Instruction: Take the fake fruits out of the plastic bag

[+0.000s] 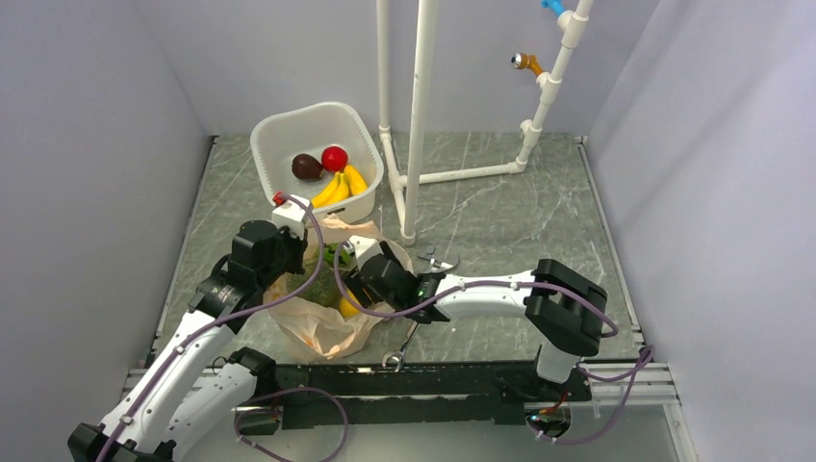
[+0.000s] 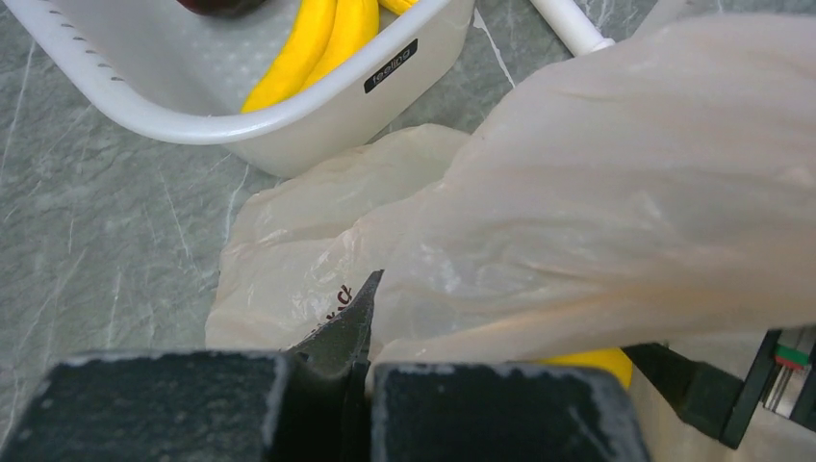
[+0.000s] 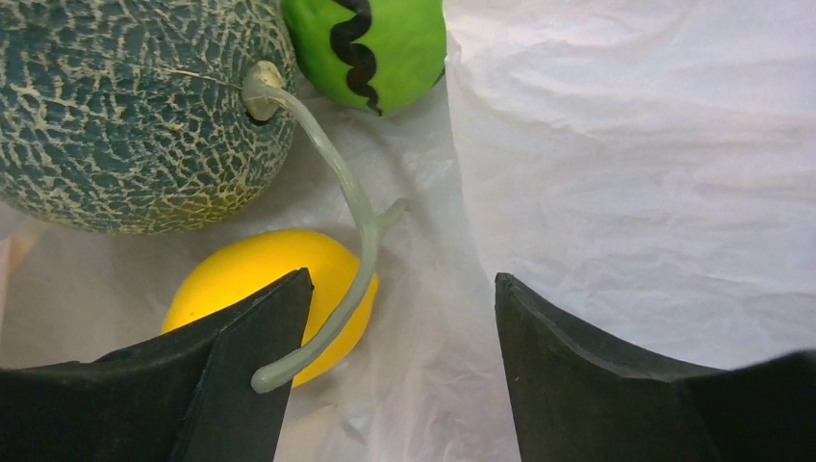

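The plastic bag lies crumpled in front of the white tub, its mouth lifted. My left gripper is shut on the bag's stretched film, at the bag's far left edge. My right gripper stands open inside the bag mouth, with only bag film between its fingers. Three fake fruits lie in the bag: a dark green netted melon, a bright green striped ball and a yellow ball. The melon's pale stem curves across my left finger. A banana bunch lies in the tub.
The white tub stands at the back left and also holds a red ball and a dark maroon fruit. A white pipe frame rises just right of it. A metal tool lies near the front edge.
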Available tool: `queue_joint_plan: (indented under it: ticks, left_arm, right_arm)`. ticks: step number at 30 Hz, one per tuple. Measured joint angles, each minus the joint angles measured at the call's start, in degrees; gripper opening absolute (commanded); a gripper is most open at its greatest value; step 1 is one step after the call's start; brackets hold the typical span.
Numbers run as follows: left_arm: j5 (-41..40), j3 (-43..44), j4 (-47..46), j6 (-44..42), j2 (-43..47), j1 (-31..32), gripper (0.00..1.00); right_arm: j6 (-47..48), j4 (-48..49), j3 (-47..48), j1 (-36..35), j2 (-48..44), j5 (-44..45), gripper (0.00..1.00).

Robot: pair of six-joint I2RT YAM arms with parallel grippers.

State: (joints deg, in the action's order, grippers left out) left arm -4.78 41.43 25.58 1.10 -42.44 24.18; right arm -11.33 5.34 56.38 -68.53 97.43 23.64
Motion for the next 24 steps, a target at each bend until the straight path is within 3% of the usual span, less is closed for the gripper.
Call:
queue_joint_plan:
  ticks: [7,10,19,24]
  left_arm:
    - [-0.02,0.00,0.02,-0.02,0.09,0.00,0.00]
    - [-0.04,0.00,0.02,-0.02,0.09,0.00,0.00]
    - [-0.04,0.00,0.00,-0.04,1.27,0.00,0.00]
    - [-0.04,0.00,0.00,-0.04,1.73,0.00,0.00]
  right_arm:
    - [1.70,3.26,0.39,0.46,1.84,-0.81,0.39]
    - [2.80,3.28,2.47,0.22,4.22,-1.03,0.20]
    - [4.52,2.73,5.99,-0.17,5.31,0.11,0.00]
    - [5.20,1.36,6.43,-0.44,1.49,0.02,0.00]
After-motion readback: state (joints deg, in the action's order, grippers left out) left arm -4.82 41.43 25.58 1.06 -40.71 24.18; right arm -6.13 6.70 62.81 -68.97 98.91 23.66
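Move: The melon's stem stands just to the right hand's left, about 3 cm left, 1 cm ahead and 1 cm below. Its melon lies roughly 8 cm left, 2 cm back and 6 cm lower; the green striped fruit is some 4 cm ahead and 4 cm left, the yellow fruit about 6 cm back and 1 cm left, both about 7 cm down. From the left hand the stem is some 7 cm right, 3 cm back and 11 cm below. With its open fingers already inside the bag, the right hand slides about 3 cm left and 1 cm forward, dipping only slightly, while the fingers close and pinch the melon's stem near its fork; it then rises some 4.5 cm, nearly straight up, keeping the stem between the finger pads. The left hand keeps its shut grip on the bag's rim and lifts it by barely 1 cm. ##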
